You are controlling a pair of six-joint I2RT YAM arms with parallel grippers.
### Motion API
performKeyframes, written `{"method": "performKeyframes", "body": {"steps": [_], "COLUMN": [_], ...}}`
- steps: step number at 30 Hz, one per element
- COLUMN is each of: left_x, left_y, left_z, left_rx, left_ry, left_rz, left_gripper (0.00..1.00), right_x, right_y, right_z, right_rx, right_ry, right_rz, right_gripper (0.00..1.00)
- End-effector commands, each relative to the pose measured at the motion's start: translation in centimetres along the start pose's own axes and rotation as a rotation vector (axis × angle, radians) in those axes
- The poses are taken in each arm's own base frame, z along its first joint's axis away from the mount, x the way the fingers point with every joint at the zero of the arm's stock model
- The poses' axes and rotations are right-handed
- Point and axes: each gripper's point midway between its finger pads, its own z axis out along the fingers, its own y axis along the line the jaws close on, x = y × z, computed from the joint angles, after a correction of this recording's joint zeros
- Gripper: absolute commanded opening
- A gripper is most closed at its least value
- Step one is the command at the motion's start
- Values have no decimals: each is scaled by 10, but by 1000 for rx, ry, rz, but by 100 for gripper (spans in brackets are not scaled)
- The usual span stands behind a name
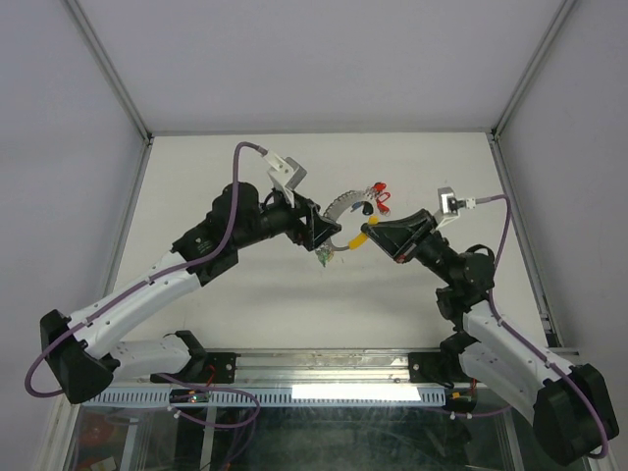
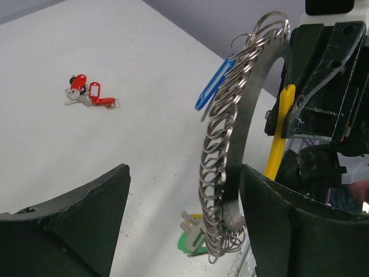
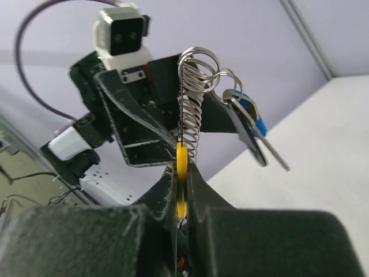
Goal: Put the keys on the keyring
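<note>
The keyring [image 1: 341, 208] is held up between the two arms. My right gripper [image 3: 183, 168] is shut on its yellow plastic arc [image 3: 182, 173]. Its silvery coil [image 2: 222, 150] runs between the fingers of my left gripper [image 2: 184, 173], which is open, and lies close to the right finger [image 2: 271, 219]. A blue-tagged key [image 2: 212, 85] hangs near the coil's top. A green-tagged key [image 2: 193, 239] sits at the coil's lower end; whether it rests on the table I cannot tell. Red-tagged keys [image 2: 86, 95] lie loose on the table.
The white table [image 1: 245, 294] is walled by pale panels with metal posts [image 1: 118, 78] at the back corners. The red-tagged keys [image 1: 378, 191] lie just behind the two grippers. A metal rail [image 1: 334, 378] runs along the near edge.
</note>
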Motion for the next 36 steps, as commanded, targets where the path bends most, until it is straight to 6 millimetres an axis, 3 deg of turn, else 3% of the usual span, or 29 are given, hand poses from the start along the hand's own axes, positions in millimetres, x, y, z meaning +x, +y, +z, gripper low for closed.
{"method": "performKeyframes", "body": {"steps": [1, 6, 11, 30, 36], "left_x": [-50, -66, -71, -81, -83], "left_y": [-42, -72, -86, -85, -58], "left_z": [-17, -26, -27, -23, -24], "left_rx": [187, 345, 430, 425, 250], "left_ry": [-128, -190, -209, -225, -214], "left_rz": [22, 10, -1, 26, 84], "left_gripper": [72, 56, 43, 2, 0], "right_x": [-31, -36, -37, -32, -32], "right_y": [65, 78, 83, 83, 68], "right_z": [8, 11, 11, 5, 6], "right_rx": [-236, -281, -295, -286, -167], "right_ry": [-50, -46, -41, -17, 2], "right_rz": [-80, -80, -83, -109, -197], "right_gripper": [0, 0, 0, 0, 33]}}
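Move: Some 3 cm to the right of the open left fingers and 2 cm above them, level fore and aft, stands the coil side of the keyring. From the left hand, the blue key is about 7 cm right, 3 cm ahead and 4 cm up; the red keys lie on the table about 20 cm ahead, 15 cm right, 28 cm down. From the right hand, already pinching the yellow band, the coil is about 6 cm left, 3 cm ahead, 3 cm up. Rising about 7 cm while drawing back some 4 cm and right 3 cm, the left hand swings about 20 degrees, partly clockwise, and closes its fingers on the keyring's coil, then holds. The right hand lifts the yellow band about 5 cm and brings it back 3 cm, tilts upward slightly, nearly stops, and finally begins opening its fingers around the band. ##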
